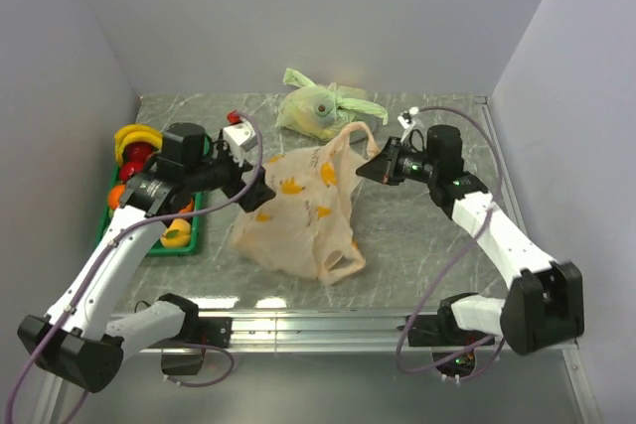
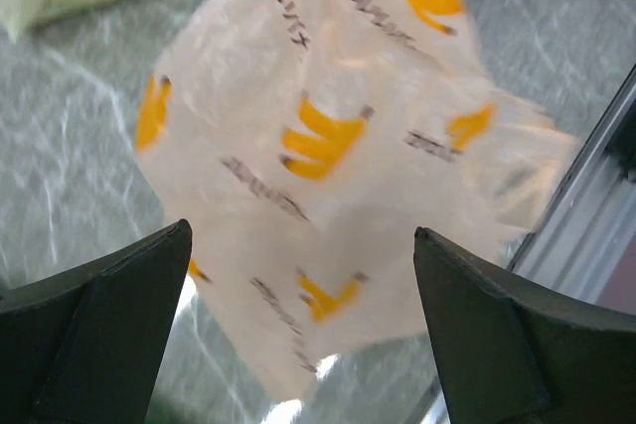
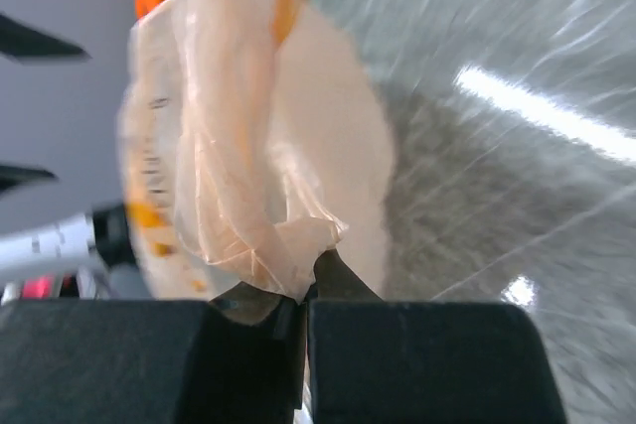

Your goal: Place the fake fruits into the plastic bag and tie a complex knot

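The peach-orange plastic bag [image 1: 298, 211] with banana prints is held partly up mid-table, one loop handle [image 1: 343, 263] toward the near side. My right gripper [image 1: 370, 172] is shut on a bunched bit of the bag's far right edge [image 3: 298, 245]. My left gripper [image 1: 254, 192] hangs open at the bag's left side; in the left wrist view the bag [image 2: 328, 146] fills the space ahead of the open left gripper [image 2: 300, 231], untouched. The fake fruits, a yellow one [image 1: 134, 135], a red one [image 1: 140, 157] and an orange one [image 1: 117, 196], sit in a green tray [image 1: 184, 248] at the left. No knot in the peach bag.
A knotted pale green bag [image 1: 316, 109] with a round thing inside lies at the back, just beyond the peach bag. A small red plug [image 1: 234, 116] sits on the left wrist's camera. Walls close the table on three sides; a metal rail [image 1: 318, 323] runs along the near edge.
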You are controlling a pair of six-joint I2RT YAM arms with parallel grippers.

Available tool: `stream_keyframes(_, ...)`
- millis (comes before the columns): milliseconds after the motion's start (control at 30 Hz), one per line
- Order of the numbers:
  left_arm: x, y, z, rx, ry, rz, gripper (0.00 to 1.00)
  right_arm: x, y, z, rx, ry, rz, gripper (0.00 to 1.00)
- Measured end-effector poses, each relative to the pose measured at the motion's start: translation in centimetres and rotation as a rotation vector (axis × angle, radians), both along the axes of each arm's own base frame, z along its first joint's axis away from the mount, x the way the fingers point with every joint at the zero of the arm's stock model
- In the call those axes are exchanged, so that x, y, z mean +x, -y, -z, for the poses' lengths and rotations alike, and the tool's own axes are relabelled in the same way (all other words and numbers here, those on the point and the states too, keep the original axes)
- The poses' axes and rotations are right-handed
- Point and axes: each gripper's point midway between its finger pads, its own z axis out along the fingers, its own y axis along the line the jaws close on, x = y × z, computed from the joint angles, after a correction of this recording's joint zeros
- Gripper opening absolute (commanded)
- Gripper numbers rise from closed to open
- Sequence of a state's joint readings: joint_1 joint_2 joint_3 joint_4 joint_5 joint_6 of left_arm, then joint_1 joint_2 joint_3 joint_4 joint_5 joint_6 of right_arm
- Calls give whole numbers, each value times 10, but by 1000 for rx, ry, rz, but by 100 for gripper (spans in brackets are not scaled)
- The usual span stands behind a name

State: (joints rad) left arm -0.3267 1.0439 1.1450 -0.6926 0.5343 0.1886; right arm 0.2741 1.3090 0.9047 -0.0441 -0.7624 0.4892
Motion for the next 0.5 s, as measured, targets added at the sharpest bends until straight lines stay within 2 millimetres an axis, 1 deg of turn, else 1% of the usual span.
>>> stream_keyframes(67,5,15,-7,-20,29,8,99,-1,11,-19,21,41,71,0)
stream_keyframes(133,10,31,-15,-41,63,2,99,-2,14,-28,27,55,109,0)
stream_keyframes(200,13,48,-23,-65,92,1,99,1,17,-27,18,35,149,0)
stream_keyframes(267,12,67,-31,-88,115,-2,99,4,21,-18,1,-16,191,0)
stream_keyframes(333,11,83,-34,-98,132,-27,99,5,24,-11,-7,-61,220,0)
stream_keyframes(433,4,111,-30,-84,156,-62,99,4,24,-8,-1,-109,245,0)
stream_keyframes(500,1,127,-22,-63,162,-85,99,4,24,-9,6,-125,252,0)
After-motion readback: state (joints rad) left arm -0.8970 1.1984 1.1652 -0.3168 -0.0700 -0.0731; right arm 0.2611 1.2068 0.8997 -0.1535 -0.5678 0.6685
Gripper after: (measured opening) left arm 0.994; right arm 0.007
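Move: The left hand, empty and open, has the open side of the bag's mouth some 17 cm to its right, 3 cm back and about 13 cm lower. The bag's loose handle is 16 cm to its right, 13 cm back and near the table. The filled green bag lies 18 cm ahead and 13 cm right. The right hand already pinches the other handle; the mouth is about 7 cm back, 3 cm left and below it. Rightward, the left hand sweeps about 13 cm above the raised bag towards its open side and the right gripper, fingers staying wide open, rising some 3 cm before starting to sink and tipping up slightly. The right hand keeps its pinch on the handle, eases a couple of centimetres right with a small rise that mostly settles back, then holds almost still, having turned about 15 degrees clockwise. ##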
